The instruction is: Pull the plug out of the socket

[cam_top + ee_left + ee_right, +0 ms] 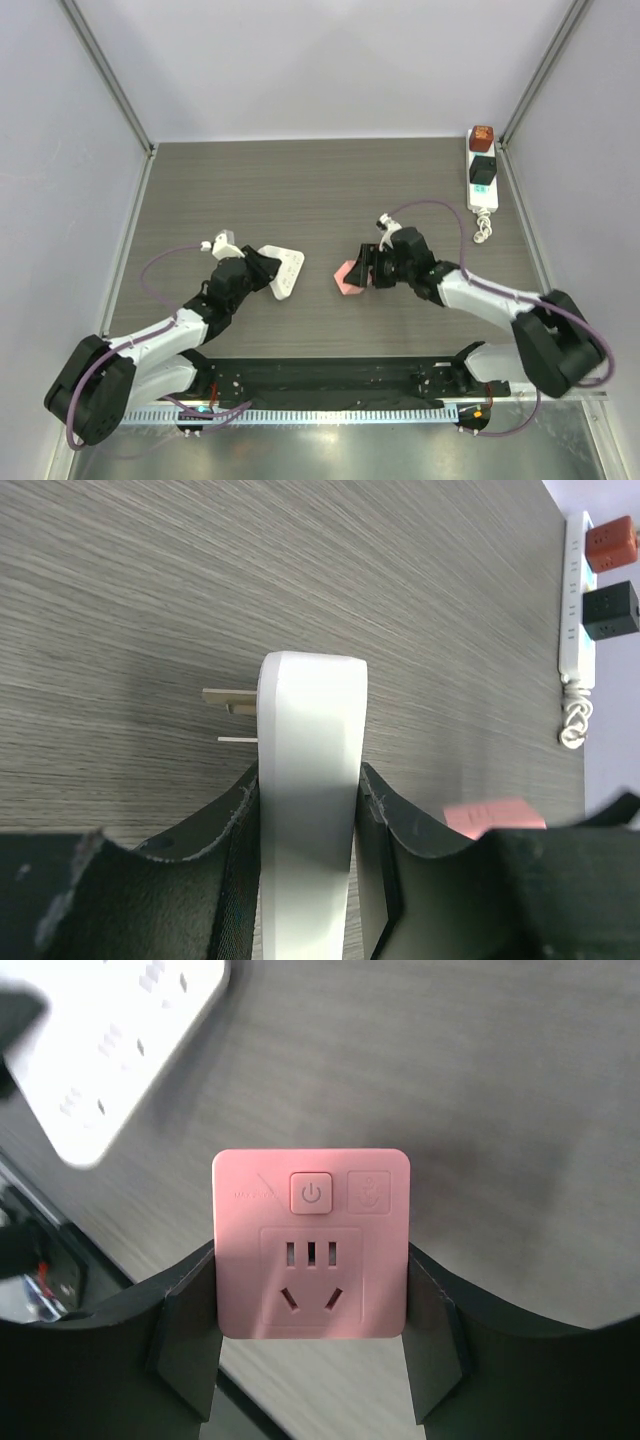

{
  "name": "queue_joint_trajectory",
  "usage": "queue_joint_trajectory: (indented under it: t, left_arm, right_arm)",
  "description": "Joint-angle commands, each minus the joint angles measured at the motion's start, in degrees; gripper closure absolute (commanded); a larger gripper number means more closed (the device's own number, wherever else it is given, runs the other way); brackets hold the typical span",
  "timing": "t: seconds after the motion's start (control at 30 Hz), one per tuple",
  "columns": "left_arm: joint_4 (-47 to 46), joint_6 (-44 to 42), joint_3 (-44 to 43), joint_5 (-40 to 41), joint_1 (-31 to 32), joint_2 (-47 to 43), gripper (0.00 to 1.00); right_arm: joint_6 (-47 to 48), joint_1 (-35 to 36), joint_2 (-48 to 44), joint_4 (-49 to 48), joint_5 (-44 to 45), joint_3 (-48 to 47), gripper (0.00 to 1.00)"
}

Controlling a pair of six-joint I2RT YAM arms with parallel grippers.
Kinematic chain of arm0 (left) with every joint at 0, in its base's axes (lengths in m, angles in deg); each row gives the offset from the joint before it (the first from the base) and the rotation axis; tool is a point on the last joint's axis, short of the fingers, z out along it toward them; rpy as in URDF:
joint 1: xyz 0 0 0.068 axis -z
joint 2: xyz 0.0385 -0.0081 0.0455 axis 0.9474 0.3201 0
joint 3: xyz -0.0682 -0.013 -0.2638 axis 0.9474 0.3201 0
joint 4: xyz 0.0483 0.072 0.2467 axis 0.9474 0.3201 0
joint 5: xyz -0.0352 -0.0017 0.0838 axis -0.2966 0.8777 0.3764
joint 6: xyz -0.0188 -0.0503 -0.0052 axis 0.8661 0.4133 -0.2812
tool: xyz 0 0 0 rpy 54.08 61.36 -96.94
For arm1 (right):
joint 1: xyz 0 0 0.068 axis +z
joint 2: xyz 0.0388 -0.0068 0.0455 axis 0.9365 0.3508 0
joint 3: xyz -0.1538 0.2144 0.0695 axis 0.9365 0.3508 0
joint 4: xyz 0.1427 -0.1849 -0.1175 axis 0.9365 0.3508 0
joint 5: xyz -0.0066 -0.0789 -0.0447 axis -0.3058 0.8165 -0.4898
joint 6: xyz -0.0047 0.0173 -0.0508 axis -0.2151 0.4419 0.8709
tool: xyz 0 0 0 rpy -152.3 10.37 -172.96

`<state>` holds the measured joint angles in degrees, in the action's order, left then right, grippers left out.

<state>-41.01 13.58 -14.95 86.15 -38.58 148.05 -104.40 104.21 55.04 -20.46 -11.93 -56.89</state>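
Observation:
The socket (482,195), a long white power strip with a knotted cord, lies at the back right and also shows in the left wrist view (574,645). A red cube (482,135) and a black cube (483,169) are plugged into it. My left gripper (266,268) (305,815) is shut on a white triangular plate (286,270) (308,770), whose metal prongs (230,698) are bare. My right gripper (360,272) (311,1305) is shut on a pink plug-in cube (348,278) (311,1245) with an empty outlet face. Plate and cube are held apart at mid-table.
Grey walls with metal posts (105,75) enclose the wood-grain table (300,190). A black rail (330,378) runs along the near edge between the arm bases. The white plate (110,1050) shows blurred at the upper left of the right wrist view.

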Motion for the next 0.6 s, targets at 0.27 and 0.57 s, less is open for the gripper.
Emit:
queue_joint_trajectory:
  t: [0.27,0.57]
  left_arm:
    - [4.7,-2.7,3.6,-10.6,-1.1,6.6,1.00]
    - [13.7,-1.1,1.6,-7.1,-1.4,4.3,0.89]
  right_arm:
    - [-6.8,-6.8,32.9,-21.9,-16.7,-28.8,0.96]
    - [-7.6,-6.8,48.8,-25.5,-15.3,-43.0,0.85]
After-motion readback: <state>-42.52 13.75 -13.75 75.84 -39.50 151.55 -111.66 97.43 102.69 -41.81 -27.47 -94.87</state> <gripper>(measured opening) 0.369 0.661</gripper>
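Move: The pink plug is already off the white socket and in the right hand's fingers, its middle only a centimetre or so left of the hand point. The white socket, in the left hand, lies about 17 cm to the right hand's left, some 1 cm ahead and about level in height. From the left hand the pink plug is roughly 19 cm to the right and 3 cm back, at nearly the same height. The table ahead is bare. Quickly forward and also left, about 18 cm out and 10 cm across, the right hand sweeps the pink plug from beside the white socket to beyond it, arching up slightly before coming back to its starting height; its fingers keep their grip and tip up some 15 degrees towards level. The left hand, still holding the socket, eases about 2 cm each down, back and right, turning slightly clockwise. ##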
